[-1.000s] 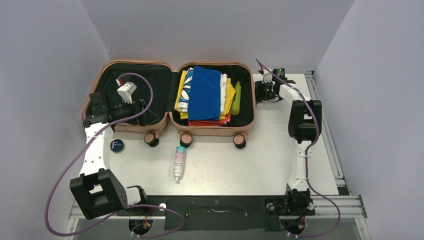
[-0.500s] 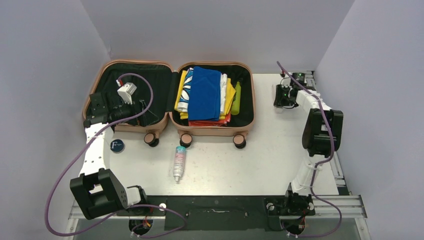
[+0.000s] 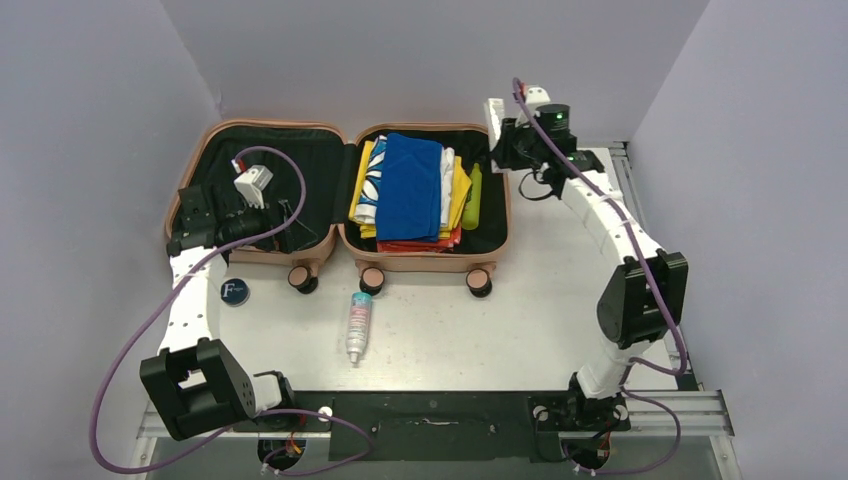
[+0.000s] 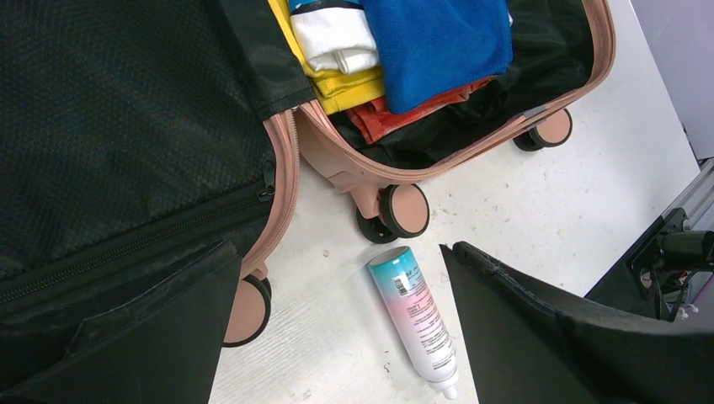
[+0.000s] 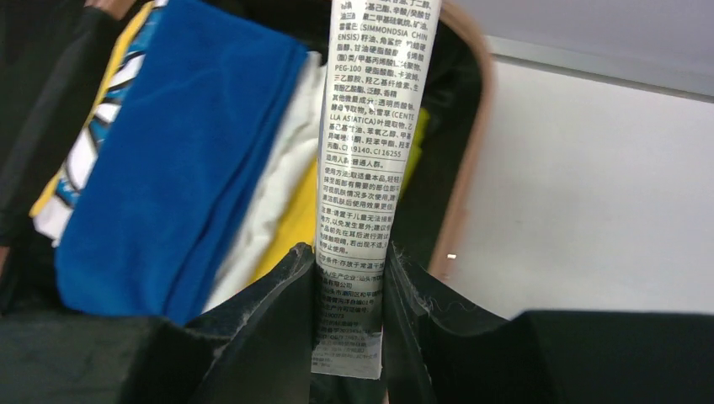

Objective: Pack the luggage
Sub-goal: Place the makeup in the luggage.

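The luggage (image 3: 270, 125) lies open on the table, a salmon-pink clamshell with black lining. Its right shell holds folded clothes (image 3: 410, 185) and a yellow-green bottle (image 3: 473, 195). The left shell is empty. My right gripper (image 3: 507, 140) hangs over the right shell's back right corner, shut on a white printed box (image 5: 366, 126) that sticks out past the fingers above the clothes (image 5: 194, 160). My left gripper (image 4: 341, 252) is open and empty over the left shell's front edge (image 4: 282, 168). A teal-and-pink spray bottle (image 4: 414, 316) lies on the table well below its fingers.
The spray bottle (image 3: 358, 325) lies in front of the luggage wheels (image 3: 372, 278). A round dark tin (image 3: 234, 291) sits on the table at the front left. Grey walls close in the back and both sides.
My right gripper closed on the white box and carried it from the table right of the luggage up over the right shell's back corner. The left arm has not moved.
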Available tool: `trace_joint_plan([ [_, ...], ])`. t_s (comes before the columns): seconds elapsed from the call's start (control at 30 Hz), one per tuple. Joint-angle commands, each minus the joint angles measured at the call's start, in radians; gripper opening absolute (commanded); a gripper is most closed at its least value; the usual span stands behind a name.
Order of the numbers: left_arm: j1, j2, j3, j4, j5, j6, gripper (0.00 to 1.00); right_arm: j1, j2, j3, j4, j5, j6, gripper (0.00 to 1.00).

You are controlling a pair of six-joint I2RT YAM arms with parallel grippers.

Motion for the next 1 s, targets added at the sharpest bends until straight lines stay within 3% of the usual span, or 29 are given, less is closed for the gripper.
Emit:
trace_joint_plan([
  [0.0,0.013,-0.037,0.001,0.028,0.038,0.010,0.96,0.083,0.038,0.034,0.049,0.054,0.068,0.15],
  [0.23,0.013,-0.042,-0.003,0.029,0.017,0.018,0.96,0.154,0.094,-0.024,0.103,0.103,0.121,0.14],
  [0.63,0.008,-0.038,0.003,0.010,0.021,0.034,0.96,0.163,0.137,-0.107,0.121,0.167,0.148,0.16],
  [0.73,-0.025,-0.040,0.027,-0.040,-0.022,0.085,0.96,0.163,0.146,-0.129,0.122,0.175,0.167,0.25],
  [0.8,-0.074,-0.047,0.041,-0.072,-0.087,0.117,0.96,0.162,0.148,-0.135,0.120,0.175,0.175,0.36],
  [0.97,-0.288,-0.081,0.039,-0.161,-0.289,0.234,0.96,0.153,0.125,-0.133,0.118,0.149,0.171,0.56],
])
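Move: The right gripper already holds the white makeup box high above the luggage's right rim. The gap beside the clothes, where the green tube lies, is some 5 cm left, 2 cm back and 19 cm below it; the blue cloth is about 19 cm left, level fore and aft, 14 cm below. That gap is about 37 cm right and 9 cm ahead of the left gripper, whose pink-teal bottle lies roughly 22 cm back, 10 cm right, 18 cm below. Swing the right gripper quickly left over the luggage's right rim, about 7 cm, then sink some 12 cm into the gap between clothes and rim, drifting slightly back and tipping the fingers about 15 degrees further down; near the bottom, part the fingers and let go of the white box. Only at the end, start the open left gripper right, with a little back and down, towards the bottle. ##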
